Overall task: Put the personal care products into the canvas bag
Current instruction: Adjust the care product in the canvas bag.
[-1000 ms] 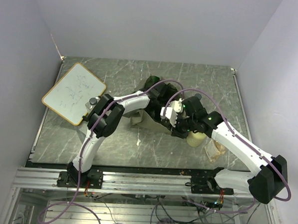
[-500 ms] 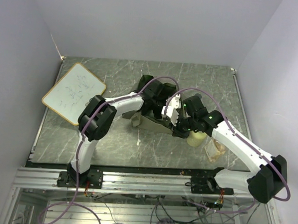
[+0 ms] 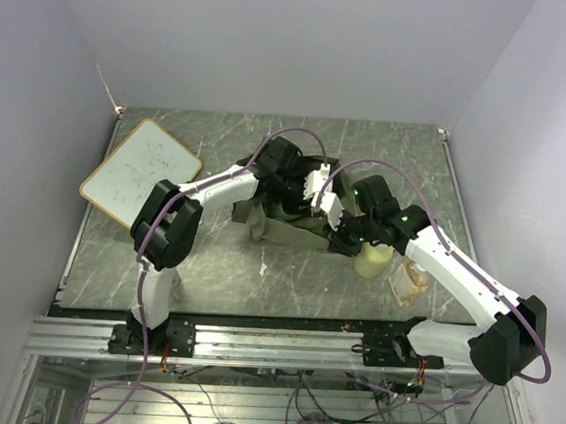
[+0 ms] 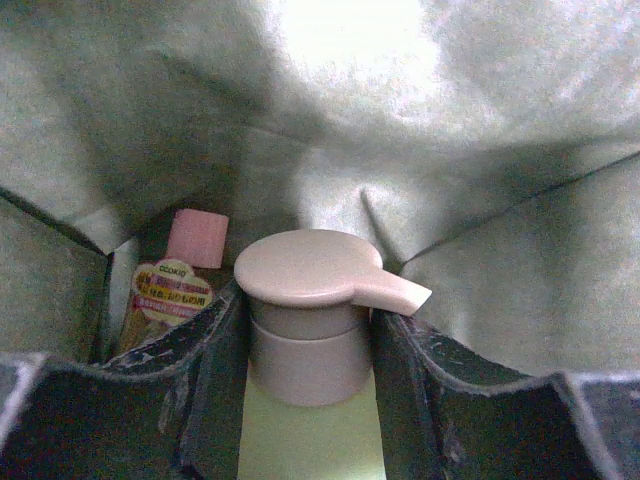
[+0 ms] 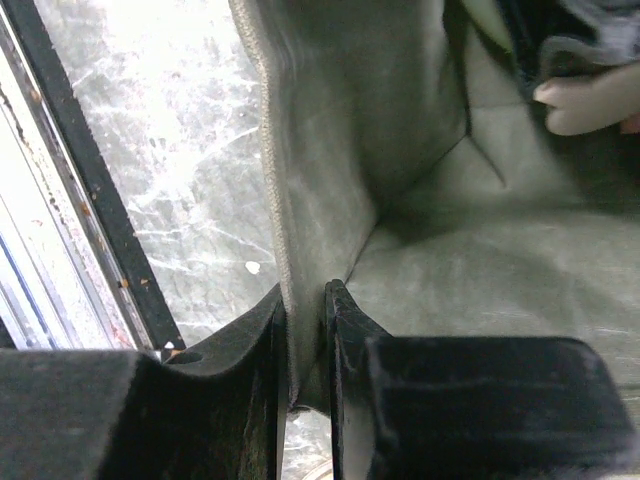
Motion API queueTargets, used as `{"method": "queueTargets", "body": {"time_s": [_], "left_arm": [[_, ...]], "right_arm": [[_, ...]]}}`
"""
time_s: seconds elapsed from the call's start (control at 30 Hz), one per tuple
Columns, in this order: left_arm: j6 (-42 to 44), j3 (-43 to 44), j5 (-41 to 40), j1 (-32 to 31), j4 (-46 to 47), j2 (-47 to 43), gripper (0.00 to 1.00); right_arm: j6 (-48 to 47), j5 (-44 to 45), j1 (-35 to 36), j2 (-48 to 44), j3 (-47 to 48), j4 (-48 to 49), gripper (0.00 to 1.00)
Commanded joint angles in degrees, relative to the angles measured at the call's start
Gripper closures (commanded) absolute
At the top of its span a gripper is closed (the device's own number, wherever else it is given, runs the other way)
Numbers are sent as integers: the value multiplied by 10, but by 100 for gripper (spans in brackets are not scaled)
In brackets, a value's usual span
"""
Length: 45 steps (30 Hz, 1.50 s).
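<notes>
The olive canvas bag [image 3: 282, 233] lies mid-table with its mouth held apart. My left gripper [image 3: 303, 199] reaches inside it. In the left wrist view that gripper [image 4: 308, 305] is shut on a yellow-green bottle [image 4: 310, 440] with a white spouted cap [image 4: 310, 270]. Fabric walls [image 4: 480, 150] surround the bottle. A labelled bottle with a pink cap [image 4: 180, 290] stands in the bag's left corner. My right gripper [image 3: 341, 242] is shut on the bag's wall [image 5: 330, 130], pinched between its fingers [image 5: 305, 300]. Another yellow-green bottle [image 3: 373, 259] and an amber bottle [image 3: 412, 281] sit on the table by the right arm.
A wood-framed whiteboard [image 3: 141, 174] lies at the far left of the marble table [image 3: 213, 275]. A small white fleck lies just in front of the bag. Side walls close in on both sides of the table.
The left arm's elbow has swung left and its wrist has moved back and over the bag, carrying the bottle inside. The right arm has barely moved and keeps its hold on the bag.
</notes>
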Motion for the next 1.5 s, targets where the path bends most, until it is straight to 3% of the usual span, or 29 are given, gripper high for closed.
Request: {"method": "queueTargets", "body": {"time_s": [0.0,0.13,0.33,0.43,0.6,0.9,1.47], "left_arm": [[14,2,48,16,-22,-52,93],[15,-5,54,23,-18,-61,93],[-12,-21,65,38,13,-76,93],[-16,-22,68,42,19,-82,93],[-45,-27,76,56,46,-94,93],[-153,-52,78,82,141,-126,93],[-338,-65,77,105,336,-153,93]], "right_arm": [[20,8,-13,8,36,12,83],[41,2,-14,20,66,23,78],[82,8,-15,30,112,58,58],[93,20,-15,28,127,77,42],[129,61,-15,18,143,117,31],[175,125,-15,38,157,182,27],[138,97,-14,12,217,170,20]]}}
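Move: My left hand already grips the green pump bottle's neck inside the canvas bag, whose middle lies about 5 cm to its left, level fore and aft and some 3 cm lower; the pink-capped bottle is about 4 cm ahead, 2 cm right and 8 cm below. My right hand pinches the bag's near-right rim: the bag's middle is about 10 cm ahead, 12 cm left, 6 cm down, the second pump bottle some 9 cm right, 3 cm back, 7 cm down. I open my right fingers to let go of the bag's near-right rim, and carry that hand up about 16 cm and forward 10 cm, slightly left, to hover wide open over the bag's right side. With my left hand I keep hold of the pump bottle's neck and raise it about 10 cm while drawing it forward and left, fingers tipping up and wrist swinging some 20 degrees counter-clockwise. ##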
